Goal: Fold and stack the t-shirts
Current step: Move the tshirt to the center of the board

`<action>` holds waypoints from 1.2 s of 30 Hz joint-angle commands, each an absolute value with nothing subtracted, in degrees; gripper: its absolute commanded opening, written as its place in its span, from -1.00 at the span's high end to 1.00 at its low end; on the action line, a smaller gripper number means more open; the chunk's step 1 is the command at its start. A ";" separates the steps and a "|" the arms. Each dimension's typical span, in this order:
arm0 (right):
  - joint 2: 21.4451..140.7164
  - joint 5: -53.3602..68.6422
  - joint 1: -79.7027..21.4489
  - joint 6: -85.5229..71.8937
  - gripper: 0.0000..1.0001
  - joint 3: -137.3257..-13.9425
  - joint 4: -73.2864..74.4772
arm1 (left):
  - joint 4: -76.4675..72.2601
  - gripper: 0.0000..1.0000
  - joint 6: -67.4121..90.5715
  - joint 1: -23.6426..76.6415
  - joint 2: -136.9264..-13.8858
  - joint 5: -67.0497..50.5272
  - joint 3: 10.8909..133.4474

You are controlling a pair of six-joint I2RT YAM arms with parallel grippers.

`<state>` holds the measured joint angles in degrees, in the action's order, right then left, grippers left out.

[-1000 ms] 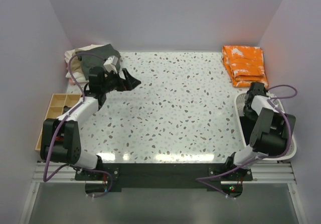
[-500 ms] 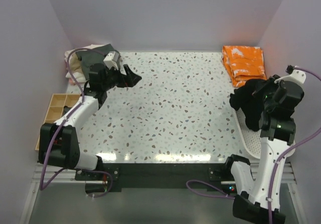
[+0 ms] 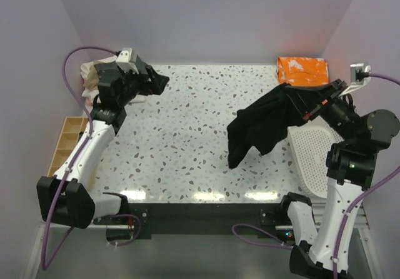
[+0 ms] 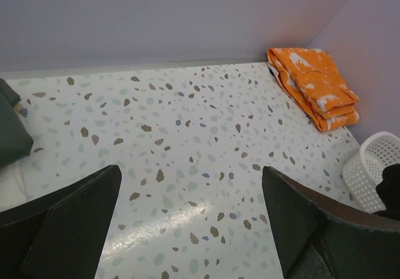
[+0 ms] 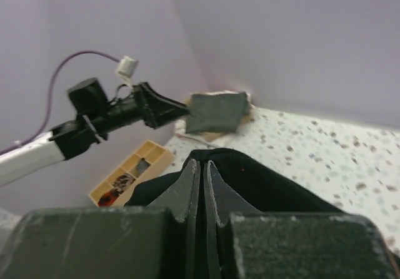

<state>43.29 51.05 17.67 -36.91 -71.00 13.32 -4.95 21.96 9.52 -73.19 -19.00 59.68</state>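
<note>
The black t-shirt [image 3: 261,124] hangs in the air over the right half of the table, draped down from my right gripper [image 3: 304,111]. In the right wrist view the jaws [image 5: 201,163] are pressed together on a fold of the black t-shirt [image 5: 275,185]. A stack of folded t-shirts [image 3: 92,77] lies at the back left corner, with a grey-green one [image 5: 215,111] on top. My left gripper [image 3: 159,82] hovers beside that stack, wide open [image 4: 190,169], with only bare table between its fingers.
An orange patterned cloth [image 3: 303,71] lies folded at the back right. A white perforated basket [image 3: 315,157] stands on the right edge under my right arm. A wooden compartment tray [image 3: 65,141] sits at the left edge. Purple walls enclose the table.
My right arm has lifted the black t-shirt out of the basket and swung it left over the table. My left arm has risen and drawn back toward the folded stack.
</note>
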 commanded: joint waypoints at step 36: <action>107.93 -12.57 -17.40 -20.56 -0.77 -90.08 25.29 | -4.26 -1.00 22.41 26.54 -81.63 -6.42 44.72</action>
<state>110.78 -6.63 -17.56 -20.93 -85.25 20.01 -9.45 22.90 25.61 -77.06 -11.20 37.82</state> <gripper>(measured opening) 0.848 0.998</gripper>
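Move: The right hand, high up with the black t-shirt already pinched in it, has the middle of the board about 10 cm ahead, 21 cm to its left and some 46 cm below. The orange t-shirts lie about 31 cm ahead and 22 cm to its right, the white basket about 2 cm ahead and 31 cm to its right. From the open left hand, the board's middle is 9 cm back, 14 cm right and 29 cm below, the grey cloth pile 13 cm ahead and 17 cm left. Down and forward, after a small lift to the left, the right hand swings the held black t-shirt over the board, dropping about 37 cm and reaching some 26 cm out. It tips its fingers down, drifts back to the right near the bottom, and opens at the board's far side to let the collar end go. The left hand, still open, sinks and comes back and right towards the shirt. ##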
